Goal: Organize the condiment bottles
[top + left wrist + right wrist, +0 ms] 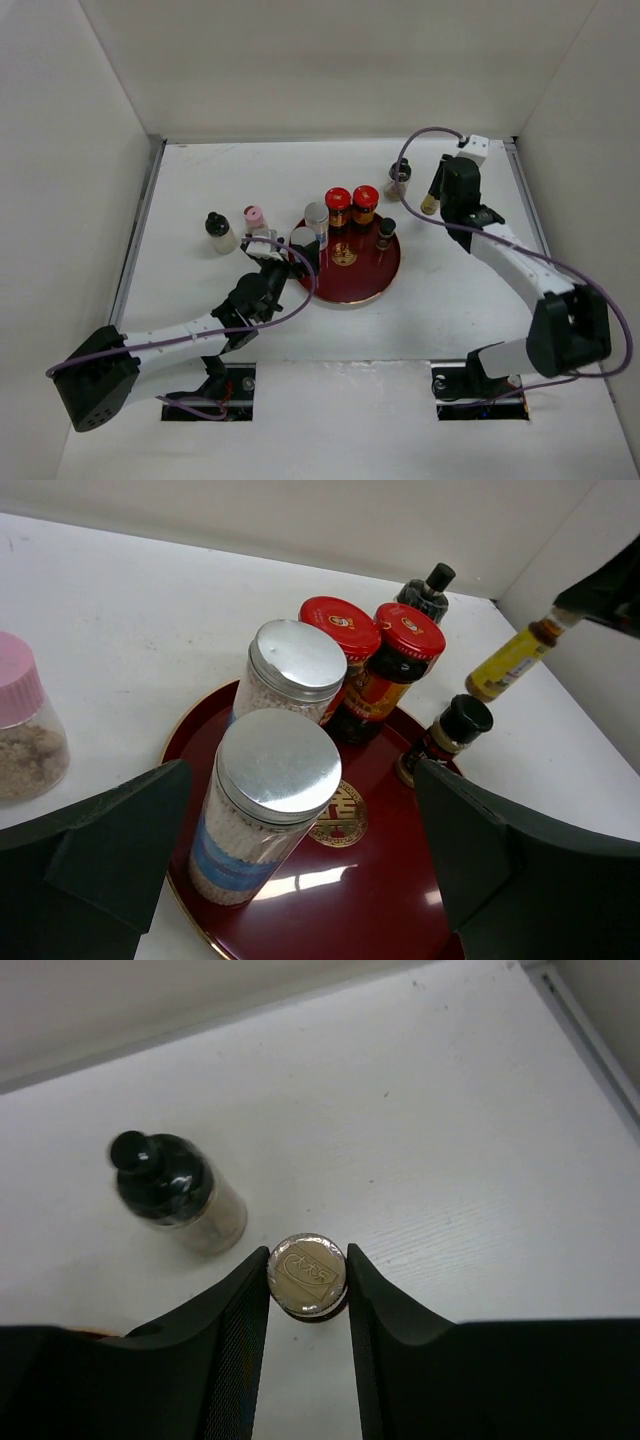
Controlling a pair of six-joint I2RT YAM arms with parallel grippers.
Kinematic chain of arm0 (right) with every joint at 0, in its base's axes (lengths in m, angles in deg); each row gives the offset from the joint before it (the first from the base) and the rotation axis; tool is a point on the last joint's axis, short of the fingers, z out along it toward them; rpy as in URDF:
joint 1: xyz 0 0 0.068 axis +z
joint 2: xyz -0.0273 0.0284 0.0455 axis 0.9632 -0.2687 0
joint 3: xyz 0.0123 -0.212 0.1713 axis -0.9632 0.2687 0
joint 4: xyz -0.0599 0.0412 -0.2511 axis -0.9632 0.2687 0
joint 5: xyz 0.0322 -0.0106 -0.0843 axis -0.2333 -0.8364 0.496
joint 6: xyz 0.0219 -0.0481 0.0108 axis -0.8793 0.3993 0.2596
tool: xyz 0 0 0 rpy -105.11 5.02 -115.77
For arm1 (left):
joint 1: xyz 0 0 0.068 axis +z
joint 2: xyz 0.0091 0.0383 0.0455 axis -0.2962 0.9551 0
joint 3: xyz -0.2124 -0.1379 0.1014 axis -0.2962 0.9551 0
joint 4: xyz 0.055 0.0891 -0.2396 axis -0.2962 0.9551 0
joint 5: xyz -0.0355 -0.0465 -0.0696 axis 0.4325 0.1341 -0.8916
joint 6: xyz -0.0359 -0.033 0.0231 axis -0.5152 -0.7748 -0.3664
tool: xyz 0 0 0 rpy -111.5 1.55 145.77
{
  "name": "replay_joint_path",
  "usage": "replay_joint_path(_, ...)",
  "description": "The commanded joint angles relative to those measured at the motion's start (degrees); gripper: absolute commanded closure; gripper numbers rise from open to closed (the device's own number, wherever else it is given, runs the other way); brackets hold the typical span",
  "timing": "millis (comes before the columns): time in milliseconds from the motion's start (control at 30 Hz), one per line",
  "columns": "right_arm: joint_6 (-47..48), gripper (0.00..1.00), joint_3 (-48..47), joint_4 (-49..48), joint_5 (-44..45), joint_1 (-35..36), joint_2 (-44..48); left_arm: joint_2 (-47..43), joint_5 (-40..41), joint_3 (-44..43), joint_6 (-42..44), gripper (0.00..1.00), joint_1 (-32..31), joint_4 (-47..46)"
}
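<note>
My right gripper [308,1278] is shut on the slim amber bottle [308,1276], its pads pressed against both sides of the gold foil top. The same bottle [431,200] shows at the back right, and it hangs tilted [510,660] in the left wrist view. A black-capped bottle [170,1188] stands just left of it. My left gripper [270,262] is open at the left rim of the dark red tray [350,278]. Between its fingers [470,840] stands a silver-capped jar [265,810]. On the tray are also a second silver-capped jar [290,675], two red-capped bottles [338,205] [365,203] and a small black-capped bottle [385,233].
A pink-capped jar [255,220] and a black-capped bottle [218,232] stand on the white table left of the tray. White walls enclose the table at the back and on both sides. A metal rail [135,250] runs along the left edge.
</note>
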Motion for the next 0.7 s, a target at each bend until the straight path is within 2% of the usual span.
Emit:
replay_joint_path(0, 1.3, 0.72, 0.5, -4.3, 4.1, 4.0, 12.6, -0.9, -0.1, 0.2, -0.9, 0.03, 0.6, -3.2)
replay_joint_path(167, 0.7, 0.71, 1.7, -0.2, 3.8, 11.6, 22.4, -1.2, -0.3, 0.1, -1.5, 0.03, 1.2, -3.2)
replay_joint_path(300, -0.5, 0.71, 2.1, 1.0, 2.6, 20.0, 26.1, -2.8, 0.0, 0.3, -1.4, 0.03, 1.7, -2.5)
replay_joint_path(500, -3.8, 0.7, 3.7, -2.1, 1.1, 30.4, 23.3, -5.5, 0.5, -1.5, -1.5, 0.03, 2.7, 1.3)
replay_joint_path(667, -5.0, 0.71, 5.0, -7.8, -0.8, 33.0, 14.8, -8.1, 2.1, -2.7, -2.0, 0.03, 3.9, 4.2)
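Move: My right hand already grips the yellow-label bottle by its top; the red tray's centre lies some 27 cm left, 12 cm back and 16 cm below. The right red-lidded jar is about 21 cm left and 1 cm back, the small black-capped bottle 15 cm left and 8 cm back. From my empty left hand the pink-capped jar is about 12 cm ahead and 16 cm left, the tray centre 6 cm ahead and 10 cm right. I sweep the gripped yellow-label bottle about 20 cm left and 13 cm back in an arc, rising some 15 cm, then sinking about 7 cm over the tray in front of the red-lidded jars. My right wrist turns about 30 degrees counter-clockwise, tipping upward on the climb and partly levelling again. My open left hand eases a couple of centimetres left and up. ##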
